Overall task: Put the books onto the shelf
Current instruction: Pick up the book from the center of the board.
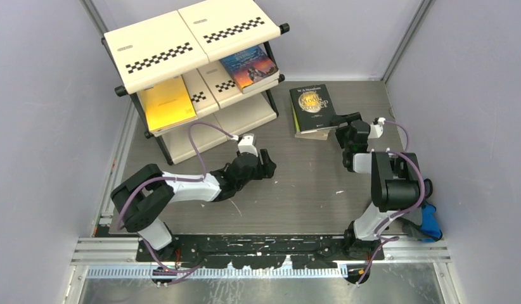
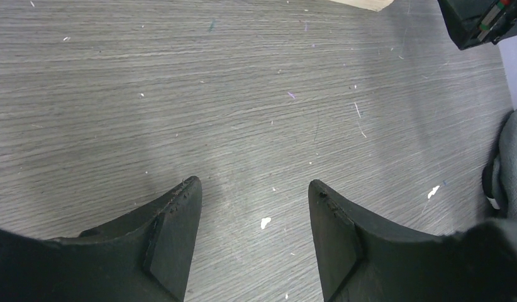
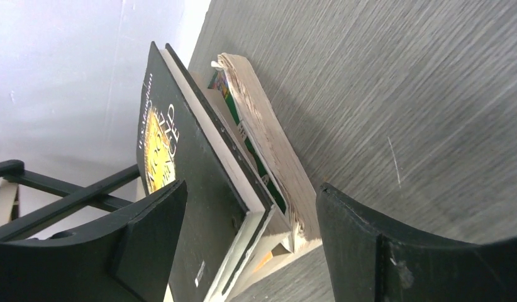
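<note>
On the table, right of the shelf [image 1: 158, 47], lies a small stack of books topped by a black one with gold lettering [image 1: 313, 101]. My right gripper [image 1: 344, 121] stands open at the stack's near corner. In the right wrist view the black book [image 3: 193, 163], a green-covered book [image 3: 243, 135] and a worn paperback [image 3: 268, 151] lie beyond the spread fingers of the right gripper [image 3: 251, 187], with the left finger overlapping the black book. An orange-yellow book [image 1: 166, 102] and a blue book [image 1: 248, 66] rest on the shelf's middle tier. My left gripper [image 1: 269, 166] hangs open over bare table, also in its wrist view [image 2: 253, 183].
A grey-and-blue cloth bundle [image 1: 429, 221] lies by the right arm's base and shows at the right edge of the left wrist view [image 2: 511, 163]. Grey walls close in the table on three sides. The shelf's black frame [image 3: 61, 201] stands just left of the stack.
</note>
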Controlling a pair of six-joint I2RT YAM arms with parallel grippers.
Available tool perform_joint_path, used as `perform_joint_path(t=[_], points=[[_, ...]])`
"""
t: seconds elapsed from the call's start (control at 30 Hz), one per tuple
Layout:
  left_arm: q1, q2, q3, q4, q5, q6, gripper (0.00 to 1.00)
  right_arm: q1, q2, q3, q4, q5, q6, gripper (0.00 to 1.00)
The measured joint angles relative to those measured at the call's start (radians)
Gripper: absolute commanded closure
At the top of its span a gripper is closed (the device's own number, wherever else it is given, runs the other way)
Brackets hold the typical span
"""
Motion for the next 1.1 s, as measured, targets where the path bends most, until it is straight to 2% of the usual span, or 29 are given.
perform_joint_path(t=[0.27,0.53,0.7,0.83,1.1], points=[[0.009,0.033,0.006,0.007,0.011,-0.003,0.37,-0.019,0.123,0.034,0.101,-0.077,0.067,0.26],[0.013,0.036,0.006,0.015,0.012,-0.006,0.38,-0.019,0.159,0.075,0.153,-0.14,0.1,0.37],[0.013,0.04,0.006,0.018,0.013,-0.008,0.38,-0.019,0.177,0.084,0.174,-0.159,0.114,0.53],[0.013,0.04,0.006,0.021,0.013,-0.008,0.38,-0.022,0.183,0.084,0.184,-0.173,0.13,0.72],[0.013,0.04,0.006,0.023,0.013,-0.026,0.38,-0.023,0.173,0.094,0.241,-0.194,0.154,0.96]])
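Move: The black book lies on top of its pile, its middle some 10 cm left and 3 cm ahead of the right hand, about level in height. The pile beneath is about 11 cm left, 2 cm ahead and 5 cm below. The shelf's right end is roughly 23 cm left, 8 cm ahead. From the left hand the black book is about 16 cm ahead and 14 cm right, roughly level in height. Right hand reaches about 4 cm forward and slightly left, dips, pinches the black book's right edge, rises. ##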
